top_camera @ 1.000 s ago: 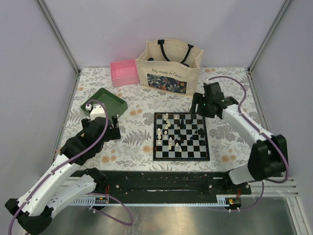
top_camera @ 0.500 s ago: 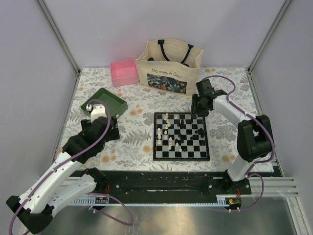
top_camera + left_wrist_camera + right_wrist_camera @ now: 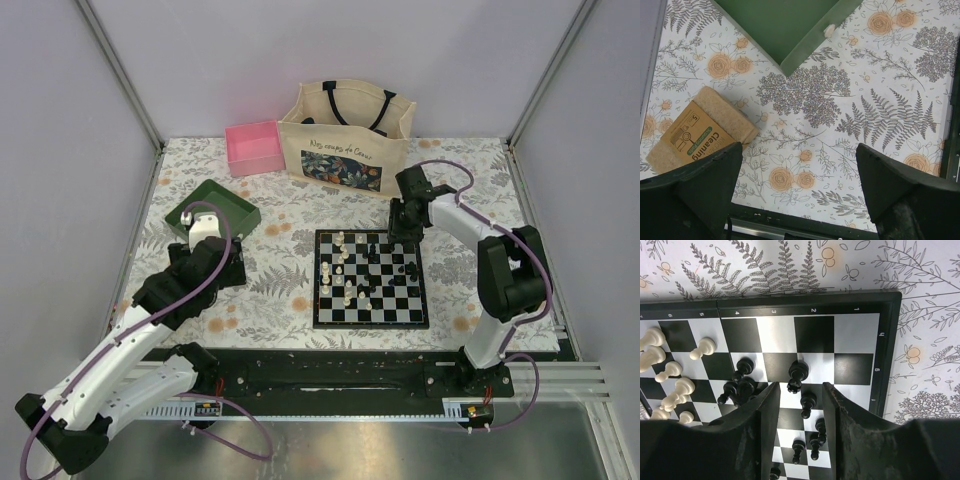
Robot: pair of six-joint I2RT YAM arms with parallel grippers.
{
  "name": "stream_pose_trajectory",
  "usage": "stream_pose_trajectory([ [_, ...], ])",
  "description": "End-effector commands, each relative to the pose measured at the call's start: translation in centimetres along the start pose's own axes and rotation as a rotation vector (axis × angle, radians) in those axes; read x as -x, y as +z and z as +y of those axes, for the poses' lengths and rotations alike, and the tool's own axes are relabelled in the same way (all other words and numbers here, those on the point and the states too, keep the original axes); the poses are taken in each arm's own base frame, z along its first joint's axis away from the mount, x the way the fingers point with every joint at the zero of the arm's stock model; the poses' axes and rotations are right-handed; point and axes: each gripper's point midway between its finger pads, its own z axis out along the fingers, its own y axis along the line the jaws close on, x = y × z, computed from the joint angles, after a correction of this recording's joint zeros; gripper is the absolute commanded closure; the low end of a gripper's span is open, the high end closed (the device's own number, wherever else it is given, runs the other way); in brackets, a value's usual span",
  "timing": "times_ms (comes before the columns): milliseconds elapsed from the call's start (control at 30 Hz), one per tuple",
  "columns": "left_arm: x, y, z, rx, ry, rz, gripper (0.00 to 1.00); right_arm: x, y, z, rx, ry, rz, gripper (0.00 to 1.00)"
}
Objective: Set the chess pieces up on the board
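Observation:
The board (image 3: 400,310) lies mid-table with black chess pieces (image 3: 385,262) bunched on its right half and cream-white pieces (image 3: 342,270) on its left. My right gripper (image 3: 400,232) hangs over the board's far right corner. In the right wrist view its jaws (image 3: 800,387) stand narrowly apart above the board (image 3: 855,340). A black piece (image 3: 798,372) stands just past the tips and another (image 3: 807,404) below the gap; neither is touched. White pieces (image 3: 670,370) sit at the left. My left gripper (image 3: 222,262) is open over bare tablecloth (image 3: 799,165).
A green tray (image 3: 212,208) stands left of the board, its corner (image 3: 790,55) just ahead of the left gripper. A tan cleaning-sponge pack (image 3: 695,135) lies beside it. A pink box (image 3: 254,147) and a printed tote bag (image 3: 345,140) stand at the back.
My right arm has come down lower over the board's far right corner, and its jaws have narrowed. The left arm has shifted only slightly.

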Motion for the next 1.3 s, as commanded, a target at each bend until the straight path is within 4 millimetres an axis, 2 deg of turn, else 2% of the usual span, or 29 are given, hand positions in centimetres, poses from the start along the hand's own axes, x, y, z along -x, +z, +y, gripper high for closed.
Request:
stream_pose_trajectory([
  [0,1.8,-0.7,0.0,-0.01,-0.036,-0.05,0.01,0.7,0.3,1.4,0.023,-0.038,-0.014,0.57],
  [300,1.9,-0.9,0.3,-0.011,-0.051,-0.067,0.01,0.7,1.2,1.5,0.002,-0.057,0.002,0.59],
  [400,1.9,-0.8,0.3,-0.007,-0.047,-0.062,0.01,0.7,1.1,1.5,-0.002,-0.065,-0.001,0.66],
  [633,1.8,-0.6,-0.1,-0.012,-0.034,-0.05,0.01,0.2,0.6,1.3,-0.004,-0.064,0.001,0.65],
  [733,1.7,-0.7,0.0,-0.013,-0.035,-0.052,0.01,0.3,0.4,1.2,-0.011,-0.064,-0.005,0.69],
  [800,1.7,-0.7,0.0,-0.011,-0.034,-0.052,0.01,0.4,0.3,1.2,-0.011,-0.066,-0.005,0.78],
  [933,1.8,-0.6,0.0,-0.009,-0.036,-0.053,0.01,0.5,0.0,1.3,-0.007,-0.063,-0.009,0.78],
  [1033,1.8,-0.6,0.0,-0.006,-0.034,-0.051,0.01,1.0,-0.6,1.1,-0.016,-0.068,-0.035,0.79],
  [1267,1.7,-0.5,-0.1,-0.008,-0.031,-0.046,0.01,3.6,-1.4,-0.5,-0.127,-0.069,-0.117,0.8],
])
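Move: Just under the right fingers, about 1 cm to their left and 3 cm below, stands the tall black chess piece. A smaller black piece stands some 2 cm nearer the base, straight back from the hand. The tight black cluster is about 5 cm left and 1 cm back, and the nearest white piece 7 cm left and 1 cm ahead. From the idle left hand, the tall piece lies roughly 36 cm right, 14 cm ahead and 16 cm below. Sinking about 2 cm and easing 1 cm left, the right hand brings its half-open fingers down around the tall black piece, then narrows them in steps while staying low until they pinch it. With the piece gripped, it shifts about 1 cm right, rises about 1 cm and tilts slightly. ##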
